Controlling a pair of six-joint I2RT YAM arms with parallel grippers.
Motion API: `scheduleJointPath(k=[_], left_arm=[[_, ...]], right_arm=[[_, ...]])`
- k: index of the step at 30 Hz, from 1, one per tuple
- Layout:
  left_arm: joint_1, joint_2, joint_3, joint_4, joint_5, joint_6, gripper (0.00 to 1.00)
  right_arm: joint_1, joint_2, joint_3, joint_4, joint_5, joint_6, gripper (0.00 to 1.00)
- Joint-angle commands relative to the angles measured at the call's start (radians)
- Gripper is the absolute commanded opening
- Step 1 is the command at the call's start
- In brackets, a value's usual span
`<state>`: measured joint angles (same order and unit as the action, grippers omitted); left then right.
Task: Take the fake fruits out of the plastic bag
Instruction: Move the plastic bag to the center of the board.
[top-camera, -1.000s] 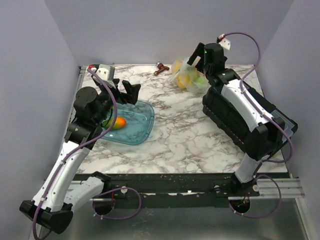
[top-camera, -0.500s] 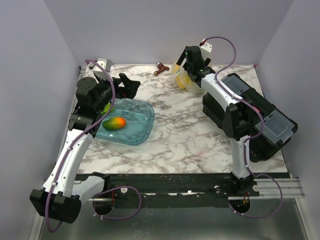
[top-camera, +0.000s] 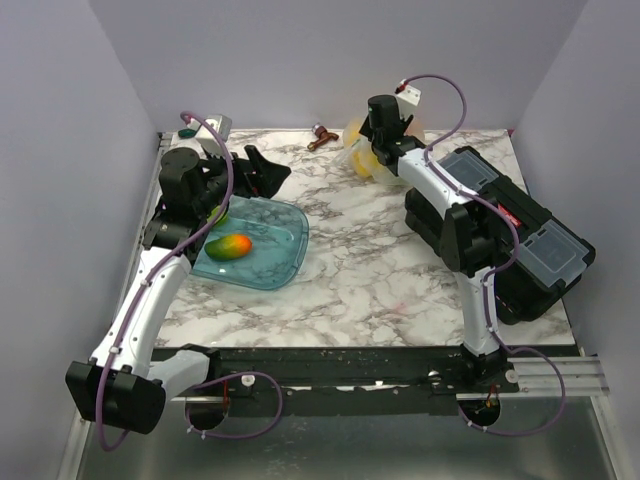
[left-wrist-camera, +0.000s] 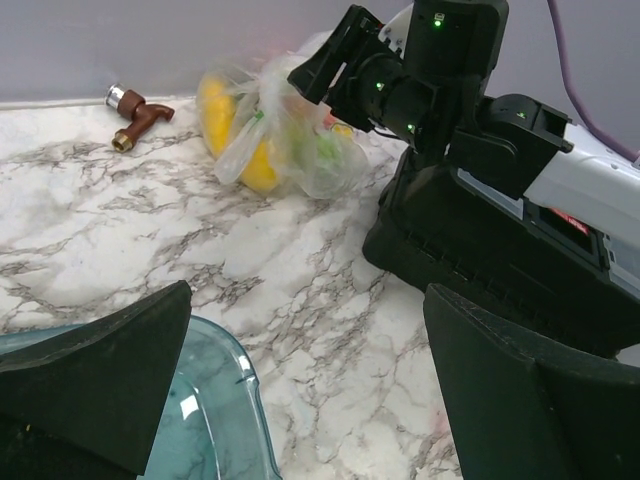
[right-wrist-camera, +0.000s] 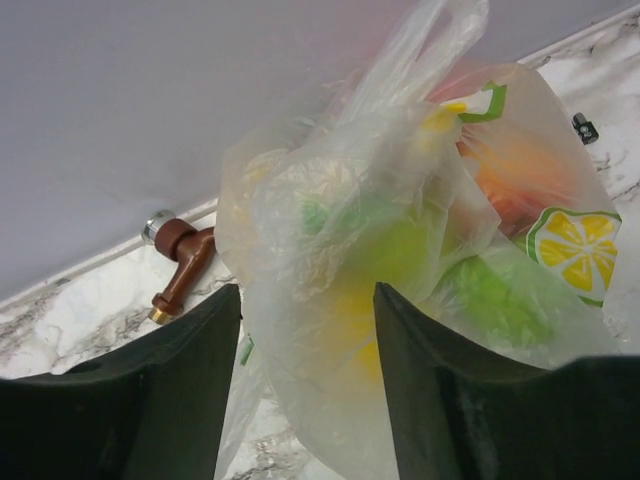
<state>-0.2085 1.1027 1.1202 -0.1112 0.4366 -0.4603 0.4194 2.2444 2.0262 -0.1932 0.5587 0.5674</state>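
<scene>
The plastic bag (top-camera: 360, 152) lies crumpled at the back of the table, near the wall. It holds fake fruits: yellow (left-wrist-camera: 262, 165), green (right-wrist-camera: 490, 300) and orange (right-wrist-camera: 520, 170) shapes show through it. My right gripper (top-camera: 368, 138) is on the bag, and in the right wrist view its fingers (right-wrist-camera: 307, 295) stand apart on either side of a bulge of the plastic bag (right-wrist-camera: 400, 200), which fills the gap. My left gripper (top-camera: 262, 172) is wide open and holds nothing, hovering over the far edge of the teal tray (top-camera: 285, 225). An orange-green fake fruit (top-camera: 229, 246) lies in the tray.
A brown tap-shaped fitting (top-camera: 320, 135) lies by the back wall, just left of the bag. A bulky black case lies on the right side of the table. A green fruit (top-camera: 217, 215) shows partly behind the left arm.
The right arm swung left over the bag and its jaws narrowed around the plastic. The left arm sank a little and shifted aside.
</scene>
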Motion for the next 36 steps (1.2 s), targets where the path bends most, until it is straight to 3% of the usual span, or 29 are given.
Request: scheduleJointPath(k=[1,7,18,22,25,27,36], left_arm=[[0.008,0.008,0.034,0.017,0.031,-0.002,0.99],[0.009,0.044,0.052,0.005,0.056,-0.006,0.99],[0.007,0.059,0.062,-0.004,0.066,-0.003,0.99],[0.008,0.054,0.068,-0.012,0.072,-0.002,0.99],[0.007,0.049,0.064,-0.007,0.067,-0.005,0.99],[0.006,0.052,0.062,0.001,0.08,-0.015,0.99],[0.001,0.09,0.066,0.012,0.118,-0.041,0.99]], right_arm=[[0.004,0.021,-0.021,0.029,-0.04,-0.031,0.54],[0.004,0.002,-0.039,-0.015,-0.102,-0.053,0.37],[0.003,0.009,-0.045,-0.037,-0.092,-0.077,0.29],[0.004,-0.003,-0.069,-0.035,-0.13,-0.086,0.19],[0.004,-0.006,-0.062,-0.049,-0.181,-0.095,0.02],[0.005,-0.018,-0.063,-0.087,-0.216,-0.082,0.01],[0.01,-0.266,-0.427,0.024,-0.517,-0.129,0.01]])
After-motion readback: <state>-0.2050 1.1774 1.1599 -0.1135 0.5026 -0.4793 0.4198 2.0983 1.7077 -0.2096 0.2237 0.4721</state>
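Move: The plastic bag of fruits lies just in front of the half-closed right hand, its middle about 5 cm ahead, 5 cm to the right and some 12 cm below. The brown tap lies roughly 12 cm to that hand's left and 7 cm ahead, down on the board; the black case is about 29 cm right of the hand and 19 cm back. From the left hand, the bag is some 33 cm ahead, 26 cm right and 28 cm below. Sinking slowly at first, about 3 cm almost on the spot, the right hand shuts its fingers fully on the loose plastic at the bag's near left side. Once shut, it draws back towards the base about 6 cm, still going down and slightly left, while the wrist turns some 20 degrees counter-clockwise and tips downward, pulling on the pinched plastic. ##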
